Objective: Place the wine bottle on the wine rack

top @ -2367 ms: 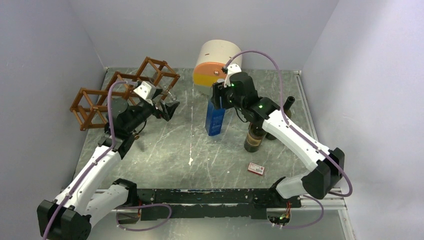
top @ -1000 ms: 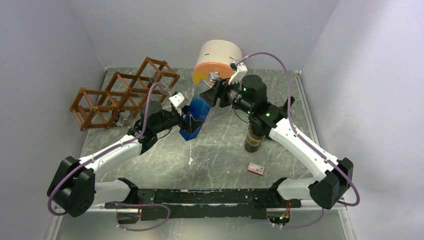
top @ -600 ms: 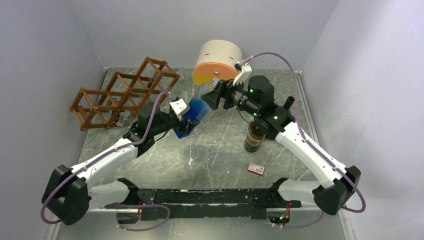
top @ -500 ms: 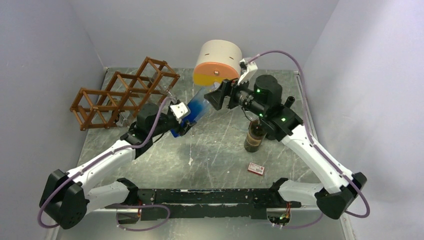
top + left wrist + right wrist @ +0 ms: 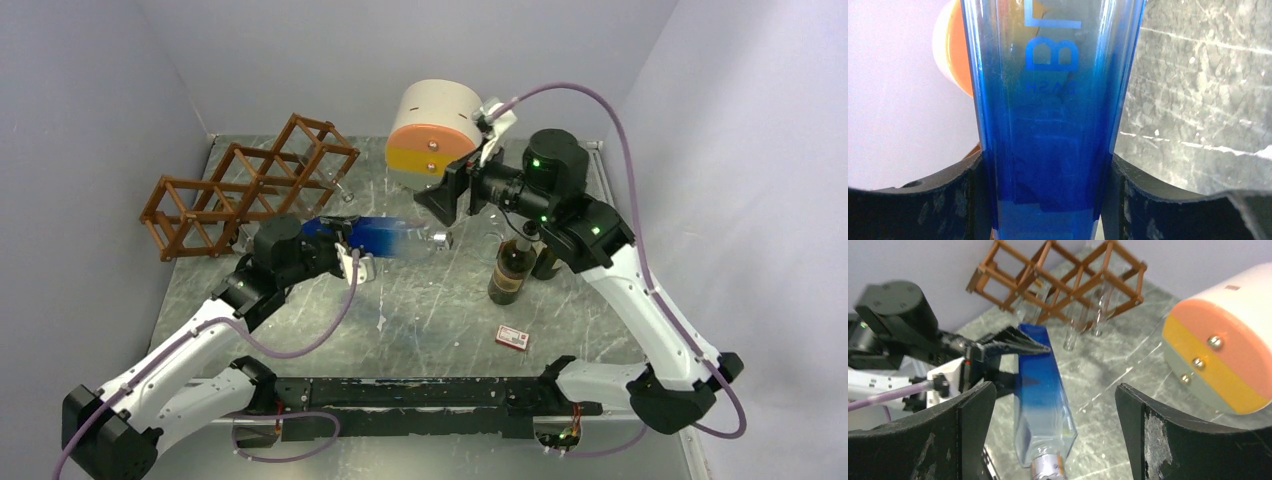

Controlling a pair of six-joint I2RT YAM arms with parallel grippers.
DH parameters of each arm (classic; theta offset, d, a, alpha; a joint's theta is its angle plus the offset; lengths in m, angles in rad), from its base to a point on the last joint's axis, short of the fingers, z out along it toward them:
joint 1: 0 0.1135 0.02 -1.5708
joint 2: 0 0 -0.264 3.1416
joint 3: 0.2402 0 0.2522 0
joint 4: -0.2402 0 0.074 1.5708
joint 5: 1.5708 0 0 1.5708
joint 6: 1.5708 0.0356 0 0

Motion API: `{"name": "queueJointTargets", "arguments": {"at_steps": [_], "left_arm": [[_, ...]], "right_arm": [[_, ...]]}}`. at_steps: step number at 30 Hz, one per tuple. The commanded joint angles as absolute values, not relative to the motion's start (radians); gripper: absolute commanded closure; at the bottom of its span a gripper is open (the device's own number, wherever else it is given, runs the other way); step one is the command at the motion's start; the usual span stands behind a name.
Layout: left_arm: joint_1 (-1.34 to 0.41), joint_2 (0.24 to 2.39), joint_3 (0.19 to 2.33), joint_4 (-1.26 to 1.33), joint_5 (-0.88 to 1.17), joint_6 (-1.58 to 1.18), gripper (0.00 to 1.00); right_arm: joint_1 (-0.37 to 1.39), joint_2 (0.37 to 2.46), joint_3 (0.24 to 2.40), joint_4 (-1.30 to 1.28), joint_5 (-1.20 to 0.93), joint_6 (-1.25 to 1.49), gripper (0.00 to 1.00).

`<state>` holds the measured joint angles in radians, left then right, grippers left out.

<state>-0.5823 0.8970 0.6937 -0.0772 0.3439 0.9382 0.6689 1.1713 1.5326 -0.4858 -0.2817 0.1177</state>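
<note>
The wine bottle [image 5: 380, 238] is square, blue fading to clear, with a silver neck. It is held level above the table, neck pointing right. My left gripper [image 5: 345, 255] is shut on its blue lower end; in the left wrist view the bottle [image 5: 1048, 125] fills the gap between both fingers [image 5: 923, 210]. My right gripper [image 5: 445, 195] is open, just right of the neck and apart from it; its view shows the bottle [image 5: 1040, 405] between wide-apart jaws. The reddish-brown lattice wine rack [image 5: 250, 185] stands at the back left, also in the right wrist view [image 5: 1063, 275].
A round cream-and-orange drawer cabinet [image 5: 435, 125] lies at the back centre. A brown bottle [image 5: 510, 270] stands upright under my right arm, with a darker bottle [image 5: 545, 262] behind it. A small red card [image 5: 512, 338] lies near the front.
The right gripper tilted the upright bottle toward the left gripper, which closed on its base. The right gripper let go and drew back right; the bottle now lies level in the left gripper.
</note>
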Motion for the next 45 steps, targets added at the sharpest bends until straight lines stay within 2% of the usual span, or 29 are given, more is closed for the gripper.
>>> {"name": "queueJointTargets", "arguments": {"at_steps": [1,4,11,15,27,34,40,45], "left_arm": [[-0.582,0.81,0.715,0.041,0.407,1.154,0.93],[-0.582,0.783,0.676,0.054,0.414,1.177,0.93],[-0.582,0.757,0.6,0.079,0.399,1.219,0.93],[-0.581,0.751,0.569,0.087,0.376,1.249,0.93],[-0.583,0.734,0.513,0.129,0.371,1.281,0.93],[-0.582,0.708,0.492,0.14,0.342,1.276,0.93],[-0.583,0.702,0.487,0.143,0.34,1.272,0.93],[-0.583,0.684,0.478,0.158,0.342,1.259,0.93]], "right_arm": [[0.673,1.222,1.537,-0.6,-0.393,0.05,0.07],[0.689,1.238,1.499,-0.63,-0.433,0.043,0.07],[0.734,1.265,1.391,-0.63,-0.378,0.077,0.06],[0.753,1.315,1.378,-0.659,-0.431,0.091,0.06],[0.826,1.403,1.296,-0.635,-0.385,0.138,0.06],[0.838,1.408,1.226,-0.598,-0.415,0.242,0.16],[0.838,1.403,1.231,-0.569,-0.408,0.282,0.31],[0.839,1.412,1.236,-0.556,-0.408,0.293,0.33]]}}
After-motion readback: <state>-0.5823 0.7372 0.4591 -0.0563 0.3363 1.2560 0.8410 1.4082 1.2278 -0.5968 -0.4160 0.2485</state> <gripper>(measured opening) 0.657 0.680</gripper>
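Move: The blue bottle is lying across in the air, clamped near its base by the left hand, with its neck to the right; its middle is about 9 cm right of that hand and perhaps 2 cm above it. From the open right hand that middle is some 10 cm left, 2 cm back and 17 cm below. From the right hand, too, the orange drawer chest stands about 26 cm ahead, 5 cm left and 30 cm lower, and the brown wine bottle about 3 cm back, 13 cm right and 30 cm below. The blue bottle stays gripped near its base while the left hand sinks about 5 cm with it, easing slightly back and left, then holds nearly still. The wide-open right hand plunges about 23 cm, drifting some 6 cm back and 6 cm left and tipping its fingers roughly 40 degrees downward, then closes them on the sides of the bottle's clear upper body. ##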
